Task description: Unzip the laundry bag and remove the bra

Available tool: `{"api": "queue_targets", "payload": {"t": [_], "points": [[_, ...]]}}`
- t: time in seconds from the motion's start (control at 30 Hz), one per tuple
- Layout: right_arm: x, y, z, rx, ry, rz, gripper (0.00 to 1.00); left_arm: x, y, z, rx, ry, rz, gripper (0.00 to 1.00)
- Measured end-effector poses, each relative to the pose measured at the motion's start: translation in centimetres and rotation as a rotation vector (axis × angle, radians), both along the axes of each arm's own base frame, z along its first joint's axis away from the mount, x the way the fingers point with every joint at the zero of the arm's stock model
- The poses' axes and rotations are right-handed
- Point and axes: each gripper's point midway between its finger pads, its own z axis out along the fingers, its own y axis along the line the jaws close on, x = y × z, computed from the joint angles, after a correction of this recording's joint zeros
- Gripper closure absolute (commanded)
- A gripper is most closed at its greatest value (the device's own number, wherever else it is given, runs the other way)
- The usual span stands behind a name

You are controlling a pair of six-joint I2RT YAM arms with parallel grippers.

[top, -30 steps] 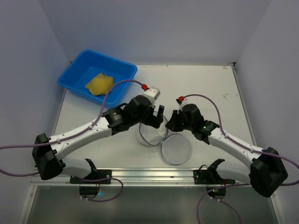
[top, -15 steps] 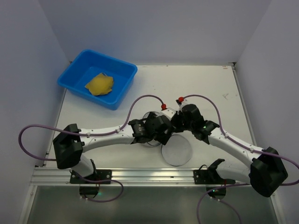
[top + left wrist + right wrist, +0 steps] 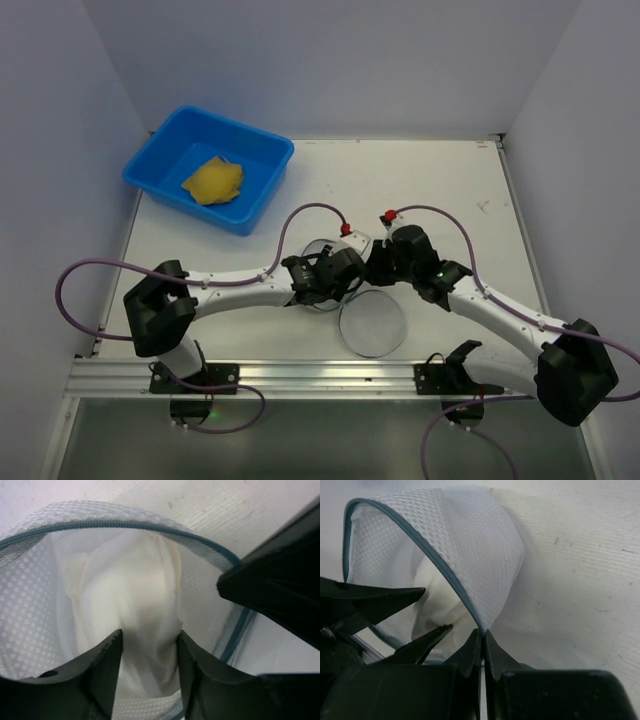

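Note:
The laundry bag (image 3: 372,322) lies open in two halves at the table's middle: one flat disc and one dome under my grippers. My left gripper (image 3: 335,285) reaches into the dome. In the left wrist view my left gripper (image 3: 149,680) has its jaws closed in on a fold of cream-white fabric (image 3: 140,595) inside the mesh (image 3: 30,630). My right gripper (image 3: 482,635) is shut on the bag's dark zipper rim (image 3: 451,582) and holds the dome up. It also shows in the top view (image 3: 375,268). The mustard-yellow bra (image 3: 213,181) lies in the tub.
The blue tub (image 3: 160,160) stands at the far left corner of the table. Purple cables loop off both arms. The left gripper's black fingers (image 3: 380,600) show inside the dome in the right wrist view.
My left arm has moved down, putting its gripper from above the dome into it. The flat half has shifted slightly left. The right gripper has kept its hold.

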Motion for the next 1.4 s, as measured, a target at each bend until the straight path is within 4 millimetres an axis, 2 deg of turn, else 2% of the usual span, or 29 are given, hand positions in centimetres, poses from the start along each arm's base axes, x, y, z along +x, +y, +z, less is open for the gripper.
{"api": "queue_targets", "payload": {"t": [0.07, 0.1, 0.17, 0.2, 0.4, 0.53, 0.8, 0.9, 1.03, 1.13, 1.27, 1.4], "points": [[0.0, 0.1, 0.4, 0.01, -0.01, 0.002, 1.0, 0.4, 0.7, -0.6, 0.005, 0.01, 0.022, 0.64], [0.0, 0.1, 0.5, 0.013, -0.014, 0.003, 1.0, 0.5, 1.0, -0.9, 0.004, 0.013, 0.03, 0.75], [-0.1, 0.2, 0.7, 0.019, -0.017, 0.01, 1.0, 0.7, 1.2, -1.3, -0.005, 0.022, 0.041, 0.87], [-0.2, 0.3, 0.8, 0.022, -0.018, 0.012, 1.0, 0.8, 1.3, -1.4, -0.009, 0.026, 0.044, 1.0], [-0.1, 0.2, 1.0, 0.024, -0.027, 0.008, 1.0, 0.6, 1.0, -1.0, -0.053, 0.037, 0.03, 1.0], [0.0, 0.0, 0.7, 0.013, -0.024, -0.001, 1.0, -0.5, 0.3, 1.3, -0.143, 0.054, -0.026, 1.0], [0.3, 0.0, -1.7, -0.035, 0.026, -0.012, 1.0, -3.5, -1.6, 10.6, -0.471, 0.038, -0.215, 1.0], [0.4, -0.1, -2.5, -0.053, 0.043, -0.016, 1.0, -3.5, -1.4, 13.3, -0.564, 0.032, -0.249, 1.0], [0.6, 0.0, -3.1, -0.058, 0.048, -0.017, 1.0, -1.1, 1.4, 16.8, -0.658, -0.017, -0.192, 1.0], [0.5, -0.1, -3.7, -0.064, 0.056, -0.017, 1.0, 1.1, 3.6, 20.5, -0.711, -0.102, -0.132, 1.0], [0.0, -0.5, -4.6, -0.077, 0.073, -0.017, 1.0, 4.5, 6.9, 28.3, -0.755, -0.296, -0.028, 1.0], [-0.3, -0.7, -5.1, -0.083, 0.081, -0.017, 1.0, 8.6, 12.0, 35.6, -0.708, -0.538, 0.139, 1.0]]}}
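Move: The white bra lies in the open laundry bag right between and beyond the spread left fingertips, its middle about 3 cm ahead and 3 cm below. The bag's middle is roughly 2 cm ahead, 2 cm left and 4 cm down; the unzipped flap lies 10 cm back, 10 cm right and 8 cm down. The blue bin is some 35 cm ahead, 32 cm left and 4 cm lower. From the right gripper the bra lies about 7 cm left, 2 cm ahead and 4 cm down. Dip the left gripper a touch into the bag, shut its fingers on the bra and pull it up out of the mouth, drawing slightly back, then swing forward and left towards the blue bin, some 36 cm up in all, levelling the fingers on the way. Keep the right gripper pinched on the bag's rim and lower it about 5 cm. ##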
